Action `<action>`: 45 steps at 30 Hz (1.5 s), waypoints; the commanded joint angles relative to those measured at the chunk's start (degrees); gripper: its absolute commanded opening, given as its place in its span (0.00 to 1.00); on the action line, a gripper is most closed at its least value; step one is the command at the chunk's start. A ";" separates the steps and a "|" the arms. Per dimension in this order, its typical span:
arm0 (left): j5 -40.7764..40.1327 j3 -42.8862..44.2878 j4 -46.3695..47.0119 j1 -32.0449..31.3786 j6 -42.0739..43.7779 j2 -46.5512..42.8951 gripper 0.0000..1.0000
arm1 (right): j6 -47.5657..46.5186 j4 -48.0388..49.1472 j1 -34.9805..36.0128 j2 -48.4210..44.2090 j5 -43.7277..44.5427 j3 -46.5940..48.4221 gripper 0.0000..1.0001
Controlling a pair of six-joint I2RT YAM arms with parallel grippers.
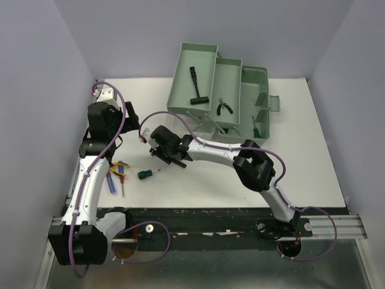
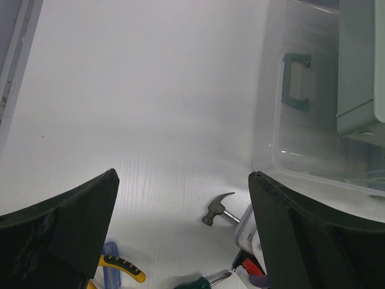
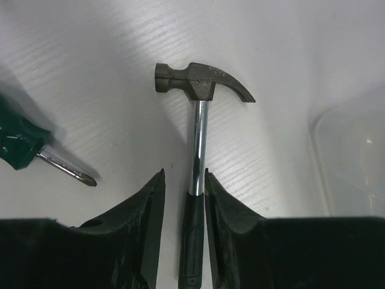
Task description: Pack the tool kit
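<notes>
The sage-green toolbox (image 1: 240,84) stands open at the back of the table with its tiers fanned out. A black hammer (image 1: 197,84) lies in its top tray and pliers (image 1: 224,107) in the middle one. A small claw hammer (image 3: 198,90) lies on the table. My right gripper (image 3: 183,174) is open astride its black handle, with a gap on the left side. My left gripper (image 2: 183,180) hangs wide open and empty above the table. A green-handled screwdriver (image 1: 145,174), yellow-handled pliers (image 1: 120,165) and further screwdrivers (image 1: 114,182) lie at the front left.
The translucent lid (image 2: 301,102) with a green handle lies on the table beside the toolbox (image 2: 361,66); its corner (image 3: 355,156) is right of the small hammer. Grey walls close in on three sides. The arm bases are on a black rail (image 1: 204,220) at the near edge.
</notes>
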 commanded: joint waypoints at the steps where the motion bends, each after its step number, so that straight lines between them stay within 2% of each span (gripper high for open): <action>1: -0.21 -0.03 0.09 -0.10 0.57 -1.10 0.99 | -1.14 -5.15 -0.24 3.37 -0.35 4.51 0.41; 11: -0.04 -0.03 0.09 -0.18 0.49 -1.10 0.99 | -0.70 -8.84 -0.86 6.97 -1.67 7.33 0.41; 13: -0.12 0.06 0.09 -0.18 0.48 -1.10 0.99 | -0.52 -9.37 -0.77 7.50 -2.20 7.33 0.37; 17: -0.21 0.06 -0.08 -0.18 0.57 -1.01 0.99 | -0.34 -9.90 -0.94 7.50 -2.81 7.07 0.21; 20: -0.21 0.06 0.00 -0.18 0.48 -1.01 0.99 | -0.87 -9.55 -0.77 6.89 -2.38 6.28 0.01; 24: -0.39 0.06 -0.08 -0.18 0.57 -1.01 0.99 | -1.23 -6.40 -0.77 3.65 -1.59 1.99 0.01; 26: -0.47 0.06 -0.08 -0.18 0.57 -1.01 0.99 | -0.61 -0.88 -0.86 -0.21 -0.97 -3.97 0.01; 29: -0.56 0.06 -0.08 -0.10 0.57 -1.01 0.99 | 0.44 13.78 -0.77 -7.51 0.69 -16.44 0.01; 32: -0.39 0.06 -0.08 -0.10 0.48 -1.01 0.99 | 1.41 23.55 -0.77 -12.96 2.02 -24.20 0.01; 41: -0.39 -0.12 0.00 -0.10 0.40 -0.84 0.99 | 3.96 43.78 -0.68 -25.35 2.55 -41.43 0.01; 45: -0.30 0.06 0.00 -0.10 0.31 -0.66 0.99 | 3.52 48.19 -0.24 -32.91 4.03 -46.01 0.00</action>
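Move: The hammer lies right under the right fingers, its middle about 1 cm back and 1 cm right of them and 2 cm below, head pointing forward-left. The green screwdriver is about 9 cm left and 7 cm back; the clear lid's middle is some 13 cm ahead and 9 cm right; the yellow-handled pliers are about 21 cm left and 4 cm back. From the left gripper the hammer lies roughly 20 cm right, 8 cm back and 22 cm below. Ease the part-open right gripper about 2 cm down astride the hammer's shaft, then close the fingers to pinch it where the metal meets the black grip. Keep hold and draw to the right and somewhat back, away from the green screwdriver, staying low at first and then rising about 5 cm while the fingertips tilt up some 20 degrees. ##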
